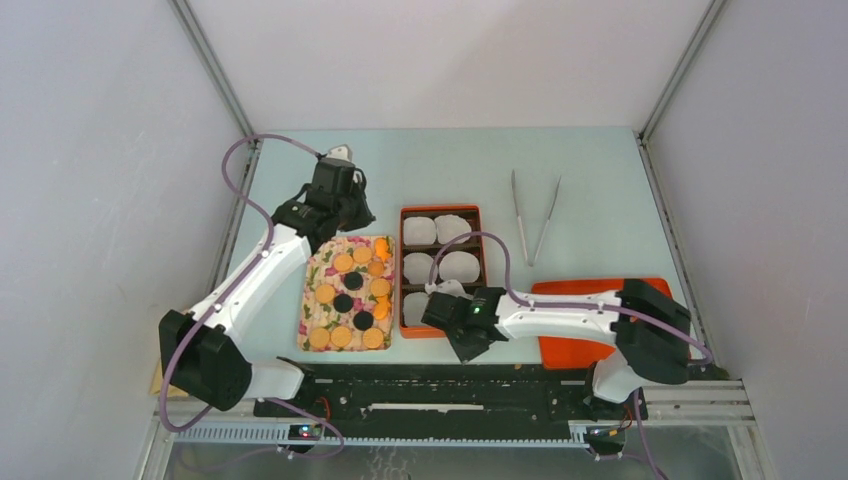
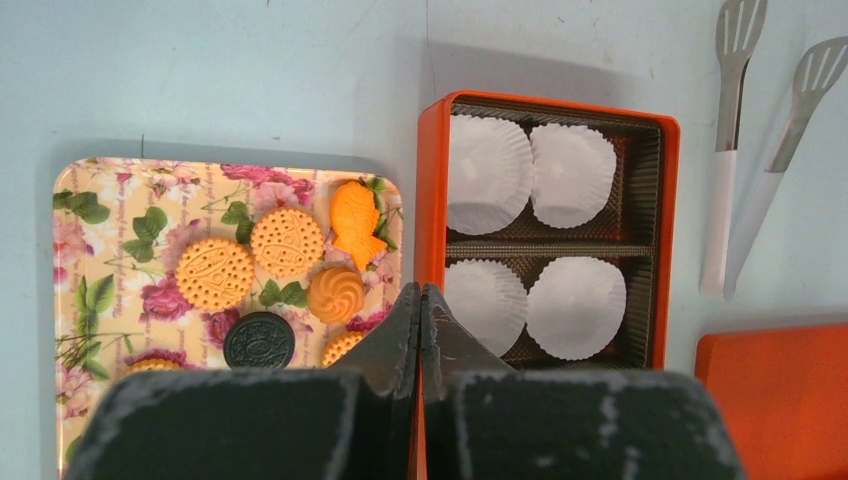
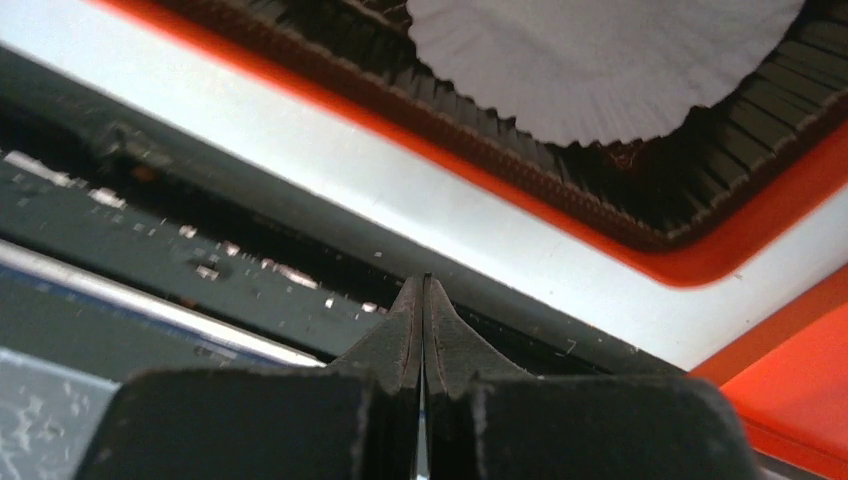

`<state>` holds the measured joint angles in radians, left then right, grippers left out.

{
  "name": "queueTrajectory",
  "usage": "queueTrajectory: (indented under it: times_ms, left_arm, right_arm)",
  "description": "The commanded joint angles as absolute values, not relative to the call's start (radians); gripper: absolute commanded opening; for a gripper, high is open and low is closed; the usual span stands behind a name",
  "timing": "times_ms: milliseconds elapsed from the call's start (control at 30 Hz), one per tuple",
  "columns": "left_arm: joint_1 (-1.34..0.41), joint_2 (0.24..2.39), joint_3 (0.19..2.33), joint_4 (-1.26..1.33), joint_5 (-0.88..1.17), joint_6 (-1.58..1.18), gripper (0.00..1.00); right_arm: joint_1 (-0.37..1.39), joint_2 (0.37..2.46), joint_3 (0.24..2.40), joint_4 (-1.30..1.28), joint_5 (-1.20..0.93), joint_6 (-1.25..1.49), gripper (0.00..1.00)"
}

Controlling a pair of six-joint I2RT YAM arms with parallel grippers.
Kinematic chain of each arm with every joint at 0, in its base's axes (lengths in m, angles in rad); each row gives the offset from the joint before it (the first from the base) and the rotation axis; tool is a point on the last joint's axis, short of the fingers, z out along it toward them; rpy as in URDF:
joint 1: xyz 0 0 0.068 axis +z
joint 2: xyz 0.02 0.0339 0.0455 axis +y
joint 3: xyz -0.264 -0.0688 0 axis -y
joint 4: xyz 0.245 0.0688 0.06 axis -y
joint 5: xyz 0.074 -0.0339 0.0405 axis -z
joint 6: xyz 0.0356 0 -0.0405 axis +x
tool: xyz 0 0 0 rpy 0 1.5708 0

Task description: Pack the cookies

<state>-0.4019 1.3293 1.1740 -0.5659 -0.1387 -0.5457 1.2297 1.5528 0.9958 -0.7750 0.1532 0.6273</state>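
Observation:
Several cookies, golden-orange (image 1: 343,262) and a few black (image 1: 353,281), lie on a floral tray (image 1: 311,300). In the left wrist view I see round orange cookies (image 2: 214,272), a fish-shaped one (image 2: 356,222) and a black one (image 2: 259,340). An orange box (image 1: 404,270) beside the tray holds white paper cups (image 1: 459,266) and no cookies. My left gripper (image 1: 358,213) is shut and empty, high over the tray's far end; its tips (image 2: 420,292) line up with the gap between tray and box (image 2: 432,190). My right gripper (image 1: 466,348) is shut and empty at the box's near corner (image 3: 690,270).
Metal tongs (image 1: 534,215) lie on the table to the right of the box, also in the left wrist view (image 2: 735,150). An orange lid (image 1: 580,350) lies at the near right under the right arm. The black base rail (image 3: 200,240) runs along the near edge.

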Motion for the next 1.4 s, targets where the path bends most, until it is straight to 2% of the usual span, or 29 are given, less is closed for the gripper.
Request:
queueTrajectory:
  times_ms: [0,333,567,733,1033,1200,1367]
  left_arm:
    - [-0.402,1.268,1.147,-0.557,-0.155,-0.509,0.0]
    - [-0.402,1.293,1.169,-0.545,-0.177,-0.484,0.0]
    - [-0.402,1.466,1.28,-0.412,-0.089,-0.436,0.0]
    - [-0.402,1.677,1.497,-0.366,-0.089,-0.374,0.0]
    - [-0.399,2.129,2.041,-0.567,-0.149,-0.306,0.0]
    - [-0.379,2.233,2.113,-0.6,-0.134,-0.317,0.0]
    - [-0.371,2.224,2.058,-0.583,-0.09,-0.348,0.0]
  right_arm:
    - [1.184,1.586,1.003,-0.695,0.193,0.66,0.0]
    - [0.899,1.58,1.002,-0.663,0.201,0.541,0.0]
    - [0.758,1.609,1.044,-0.607,0.184,0.473,0.0]
    - [0.692,1.652,1.091,-0.589,0.147,0.442,0.0]
    - [0.604,1.705,1.154,-0.572,0.085,0.396,0.0]
    - [0.56,1.72,1.169,-0.566,0.059,0.379,0.0]
    - [0.526,1.743,1.196,-0.567,0.031,0.374,0.0]
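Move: The cookie box's middle lies about 19 cm ahead of the right hand and 6 cm left, a little lower, its near wall only some 4 cm ahead; the cookie tray sits 14 cm ahead and 28 cm left, the red lid 8 cm ahead and 31 cm right. From the left hand, the box is 20 cm right, 4 cm back and 17 cm below; the tray is 10 cm back, 2 cm left. Shut right fingers go 20 cm forward, pushing the box's near wall; left reaches forward towards its far-left corner. ##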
